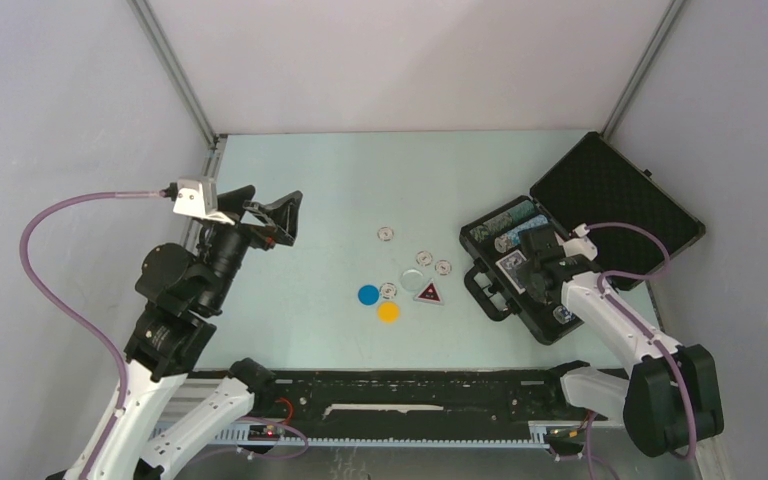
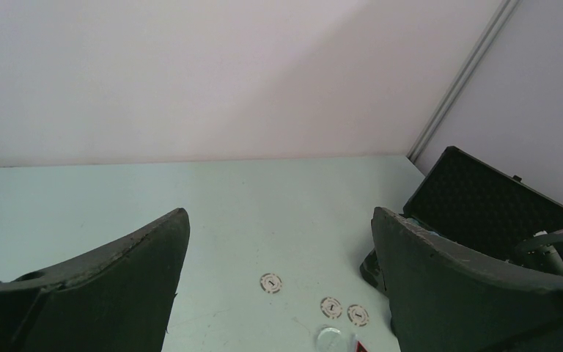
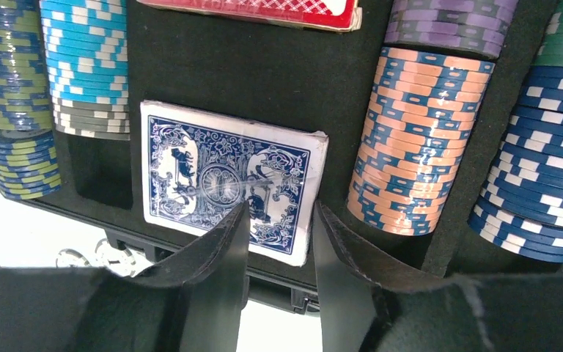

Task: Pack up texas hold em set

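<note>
The black case (image 1: 615, 205) lies open at the right of the table, lid propped back. Rows of coloured poker chips (image 3: 418, 139) fill its foam slots, and a blue-backed card deck (image 3: 212, 176) lies flat in a slot. My right gripper (image 3: 280, 207) hovers over the deck's near edge, jaws a narrow gap apart with nothing between them. Mid-table lie a blue disc (image 1: 368, 294), a yellow disc (image 1: 388, 312), a clear disc (image 1: 412, 278), a red triangular marker (image 1: 428, 293) and several loose white chips (image 1: 387, 234). My left gripper (image 1: 275, 215) hangs wide open and empty at the left.
A red-backed deck (image 3: 264, 11) sits in the case beyond the blue one. The case handle (image 1: 485, 290) points toward the loose pieces. Grey walls enclose the table on three sides. The left wrist view shows three white chips (image 2: 270, 282) and the case lid (image 2: 484, 213).
</note>
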`<state>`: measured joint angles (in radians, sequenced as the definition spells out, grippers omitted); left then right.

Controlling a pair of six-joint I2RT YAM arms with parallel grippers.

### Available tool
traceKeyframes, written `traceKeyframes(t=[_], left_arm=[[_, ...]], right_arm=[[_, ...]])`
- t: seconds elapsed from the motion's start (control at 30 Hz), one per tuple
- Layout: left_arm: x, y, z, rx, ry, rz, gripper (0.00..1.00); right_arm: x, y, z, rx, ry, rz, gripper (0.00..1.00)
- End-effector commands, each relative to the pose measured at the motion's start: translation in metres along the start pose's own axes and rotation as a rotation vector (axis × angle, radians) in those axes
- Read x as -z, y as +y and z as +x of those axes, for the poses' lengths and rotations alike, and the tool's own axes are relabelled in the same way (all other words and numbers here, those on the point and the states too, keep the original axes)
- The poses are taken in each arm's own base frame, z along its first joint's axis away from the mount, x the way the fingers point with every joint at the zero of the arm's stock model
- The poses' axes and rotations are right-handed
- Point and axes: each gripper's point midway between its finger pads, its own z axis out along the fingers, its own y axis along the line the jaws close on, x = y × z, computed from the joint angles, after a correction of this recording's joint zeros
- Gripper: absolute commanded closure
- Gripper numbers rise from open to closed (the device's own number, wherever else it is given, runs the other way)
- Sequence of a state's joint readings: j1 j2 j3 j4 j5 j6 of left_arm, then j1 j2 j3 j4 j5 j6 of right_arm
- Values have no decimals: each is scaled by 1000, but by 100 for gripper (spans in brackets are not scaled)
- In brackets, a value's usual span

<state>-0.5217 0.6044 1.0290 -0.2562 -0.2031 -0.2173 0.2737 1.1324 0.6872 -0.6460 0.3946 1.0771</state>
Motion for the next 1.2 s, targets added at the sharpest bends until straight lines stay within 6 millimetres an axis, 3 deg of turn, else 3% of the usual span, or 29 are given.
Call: traceKeyframes(t=[0.0, 0.13, 0.23, 0.37, 0.43, 0.57, 0.77, 0.87, 1.0, 1.17], left_arm=[[1, -2, -1, -7, -17, 14, 0], [1, -4, -2, -1, -18, 23, 0], [2, -7, -3, 6, -19, 36, 0], [4, -10, -4, 9, -20, 52, 0], [5, -12, -5, 11, -20, 60, 0], [3, -16, 0, 13, -5, 71, 0], [-11, -19, 20, 11, 50, 68, 0], [-16, -20, 26, 8, 71, 67, 0], [-20, -19, 31, 3, 85, 62, 0], [-22, -14, 34, -11, 93, 38, 0]], right_arm=[[-15, 1, -3, -73, -37, 11, 56], [-21, -1, 10, -68, 6, 12, 57], [-9, 7, 3, -7, -7, -37, 52], [19, 20, -9, 122, -14, -123, 32], [32, 36, -6, 254, -4, -252, 18], [46, 71, -6, 454, -2, -477, 1], [63, 90, -14, 552, -44, -483, 0], [78, 105, 11, 618, 9, -586, 0], [89, 119, 59, 734, 142, -713, 0], [71, 121, 107, 949, 185, -638, 0]])
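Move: My right hand has its half-open fingertips at the near right part of the blue card deck in the case; the deck's middle is about 2 cm ahead and 2 cm left. The All In triangle lies on the table roughly 21 cm left, 2 cm back and 4 cm lower. The case handle is 9 cm left and 2 cm back; a white chip is 18 cm left and 3 cm ahead. From my left hand the triangle lies some 27 cm right, level forward, 39 cm below. I bear down half a centimetre more with my right fingertips on the blue deck, then open them fully and lift off about 7 cm, drifting forward at first. I sweep some 15 cm left over the case's front edge towards the All In triangle, turning about 60 degrees counter-clockwise and starting to sink. My empty left hand shifts 3 cm right and dips 2 cm. ##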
